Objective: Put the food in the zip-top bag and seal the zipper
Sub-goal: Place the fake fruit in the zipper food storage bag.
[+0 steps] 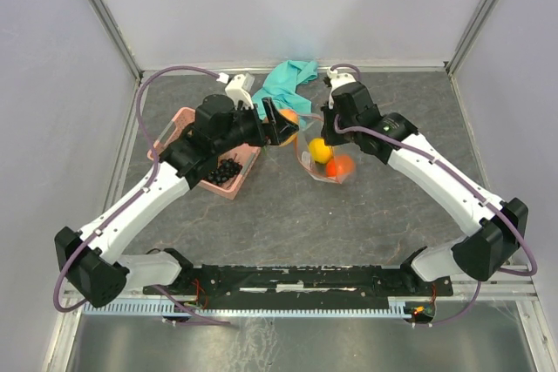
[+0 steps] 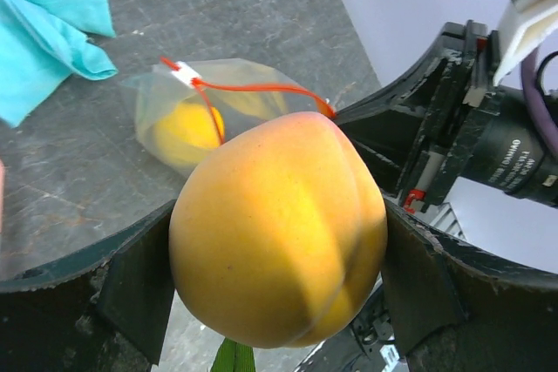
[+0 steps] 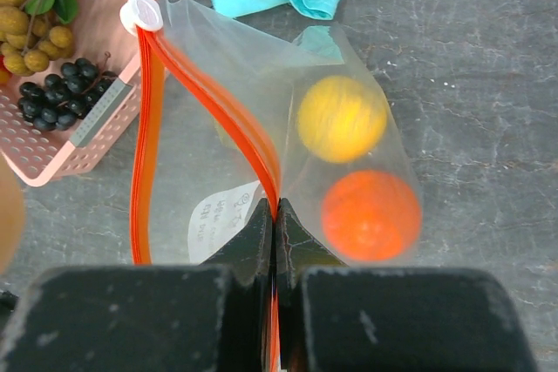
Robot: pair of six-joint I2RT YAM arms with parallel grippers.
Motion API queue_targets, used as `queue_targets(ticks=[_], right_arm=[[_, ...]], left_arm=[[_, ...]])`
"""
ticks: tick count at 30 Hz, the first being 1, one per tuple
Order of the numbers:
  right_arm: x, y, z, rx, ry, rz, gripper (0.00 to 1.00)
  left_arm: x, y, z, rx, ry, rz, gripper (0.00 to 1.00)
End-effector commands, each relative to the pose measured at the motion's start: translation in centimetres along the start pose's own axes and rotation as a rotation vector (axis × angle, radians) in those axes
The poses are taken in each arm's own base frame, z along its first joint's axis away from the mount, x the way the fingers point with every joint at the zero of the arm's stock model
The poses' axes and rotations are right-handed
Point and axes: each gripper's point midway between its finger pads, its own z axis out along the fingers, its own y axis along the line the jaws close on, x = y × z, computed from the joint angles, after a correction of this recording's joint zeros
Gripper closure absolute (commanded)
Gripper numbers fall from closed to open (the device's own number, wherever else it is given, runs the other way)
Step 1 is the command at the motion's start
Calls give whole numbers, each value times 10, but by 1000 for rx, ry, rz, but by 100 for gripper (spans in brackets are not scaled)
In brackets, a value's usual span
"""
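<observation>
My left gripper [image 1: 281, 128] is shut on a yellow-orange peach [image 2: 277, 231] and holds it above the table, just left of the bag's mouth. My right gripper [image 3: 275, 215] is shut on the red-orange zipper [image 3: 209, 98] of the clear zip-top bag [image 3: 261, 141] and holds the mouth open. Inside the bag lie a yellow round fruit [image 3: 342, 118] and an orange round fruit [image 3: 370, 214]. The bag also shows in the top view [image 1: 327, 163] and in the left wrist view [image 2: 209, 111]. A bunch of brown berries with green leaves [image 3: 30, 19] and dark berries [image 3: 57, 93] lie in the pink basket.
The pink basket [image 1: 179, 124] stands at the left, under my left arm. A teal cloth [image 1: 288, 80] lies at the back centre, behind the bag; it also shows in the left wrist view [image 2: 44, 32]. A white slider tab [image 3: 141, 15] sits at the zipper's end.
</observation>
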Motion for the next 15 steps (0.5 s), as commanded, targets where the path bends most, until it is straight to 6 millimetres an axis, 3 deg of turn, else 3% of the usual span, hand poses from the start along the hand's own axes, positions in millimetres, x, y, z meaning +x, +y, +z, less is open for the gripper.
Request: queue_targets(ticks=[1, 8, 15], right_arm=[[-19, 15, -9, -80, -74, 68, 98], [-16, 25, -5, -124, -59, 97, 98], [-20, 27, -7, -132, -68, 116, 98]], left_arm=[[-18, -30, 7, 86, -105, -34, 38], [-2, -38, 29, 86, -88, -9, 38], [26, -3, 50, -87, -39, -35, 39]])
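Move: The zip-top bag's open mouth lies about 7 cm to the right of the left hand, which holds the peach, and some 8 cm below it, hardly any farther back. Inside the bag the lemon sits roughly 8 cm right, 3 cm ahead and 17 cm down, the orange 13 cm right and 1 cm back at much that depth. From the right hand, pinching the orange zipper rim, the mouth's middle is about 4 cm left, 2 cm back and 3 cm below. The peach, still gripped in the left hand, is carried about 5 cm to the right towards the bag's open mouth, then starts down over it, sinking some 2.5 cm as the sideways travel eases off. The right hand keeps its pinch on the zipper rim and brings it about 2 cm left to meet the peach, rolling its left side up some 5 degrees. ##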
